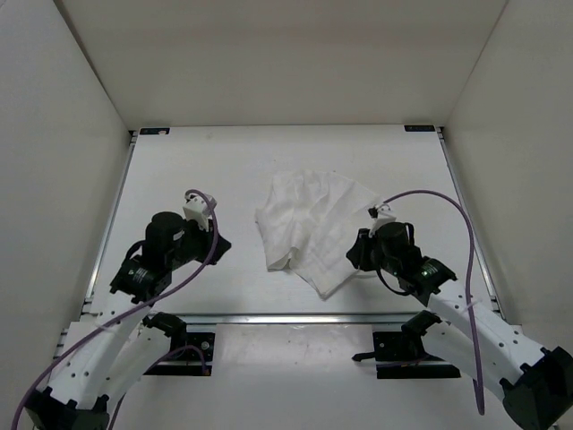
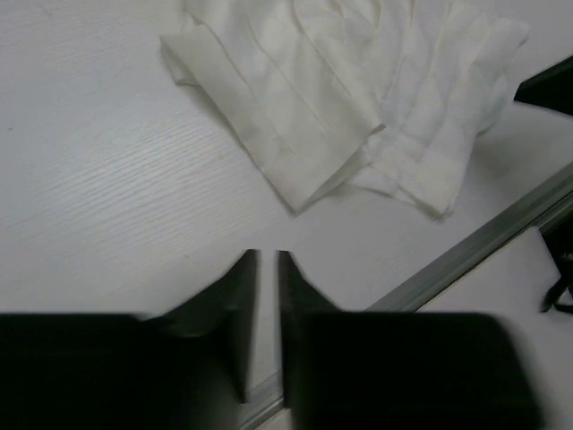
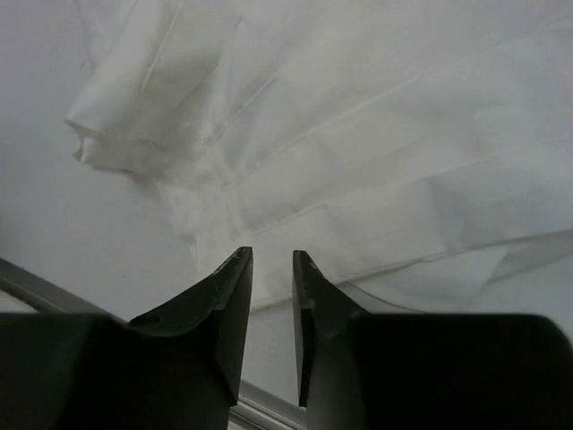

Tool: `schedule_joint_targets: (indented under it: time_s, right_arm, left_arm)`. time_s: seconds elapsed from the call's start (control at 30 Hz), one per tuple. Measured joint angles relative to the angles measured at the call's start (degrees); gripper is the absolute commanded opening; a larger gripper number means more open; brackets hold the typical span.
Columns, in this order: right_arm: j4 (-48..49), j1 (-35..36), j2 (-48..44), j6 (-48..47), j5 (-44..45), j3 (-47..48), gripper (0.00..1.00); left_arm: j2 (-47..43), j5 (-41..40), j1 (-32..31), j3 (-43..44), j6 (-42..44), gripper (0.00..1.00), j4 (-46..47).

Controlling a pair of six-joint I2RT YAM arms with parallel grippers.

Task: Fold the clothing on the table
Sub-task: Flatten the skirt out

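The clothing [image 1: 313, 224], a white creased garment, lies partly folded and crumpled on the table [image 1: 179, 170], right of centre. My left gripper [image 1: 218, 244] hovers over bare tabletop to the left of the clothing, apart from it. In the left wrist view the clothing [image 2: 358, 98] lies well ahead of the left gripper [image 2: 267, 255], whose jaws stand a narrow gap apart with nothing between them. My right gripper [image 1: 355, 253] sits at the garment's right near edge. Seen from the right wrist, the right gripper [image 3: 272, 255] is slightly open and empty, its tips just over the hem of the clothing [image 3: 358, 134].
A metal rail [image 1: 286, 316] runs along the table's near edge, close to both grippers, and shows in the wrist views as the rail [image 2: 483, 242] and the rail [image 3: 36, 287]. White walls enclose the left, right and far sides. Purple cables loop from both arms.
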Motion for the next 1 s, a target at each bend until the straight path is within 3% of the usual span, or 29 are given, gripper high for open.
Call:
schedule_joint_targets:
  time_s: [0.13,0.2,0.3,0.47,0.67,0.9,1.0]
  right_arm:
    - [0.59,2.27,-2.69,5.16,-1.57,-1.73,0.37]
    - [1.6,4.55,-2.73,8.72,-1.86,-3.41,0.38]
    - [1.6,8.28,-2.93,14.32,-1.55,-6.8,0.41]
    - [0.07,12.94,-1.95,22.99,-0.63,-9.88,0.5]
    - [0.98,14.8,-0.09,28.96,-0.26,-11.98,0.57]
    - [7.52,14.82,3.61,32.3,-0.76,-13.46,0.58]
    - [9.99,14.43,5.46,33.0,-0.87,-13.51,0.5]
  left_arm:
    - [6.56,2.43,-3.1,-3.13,-7.15,0.54,6.97]
    - [9.97,2.93,-4.72,-6.64,-11.37,0.63,10.86]
    - [15.04,1.55,-7.56,-10.58,-16.44,0.69,13.57]
    - [20.22,-0.44,-10.93,-13.75,-22.29,0.74,18.14]
    - [29.57,-4.31,-13.46,-13.97,-27.28,0.72,26.21]
    - [38.1,-8.0,-14.16,-13.62,-31.26,0.71,35.43]
    - [40.46,-8.79,-14.4,-12.87,-32.3,0.71,38.45]
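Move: The left hand's target, the skirt's nearer-left hem corner, is about 3 cm ahead, 9 cm to its right and 18 cm below; the skirt's side corner is 14 cm farther out and 3 cm left of that. The right hand's target, the skirt's near corner, is some 8 cm back, 7 cm left and 11 cm down, with the hem corner about 7 cm farther out and 13 cm left of it. The left hand drops about 16 cm and swings some 9 cm right, easing back a little and then forward, its fingers opening and tipping down nearly 30 degrees until they straddle the hem corner. Meanwhile the right hand draws back towards the near corner, sinking about 8 cm and edging left, tips downward and opens roughly halfway around that corner. ##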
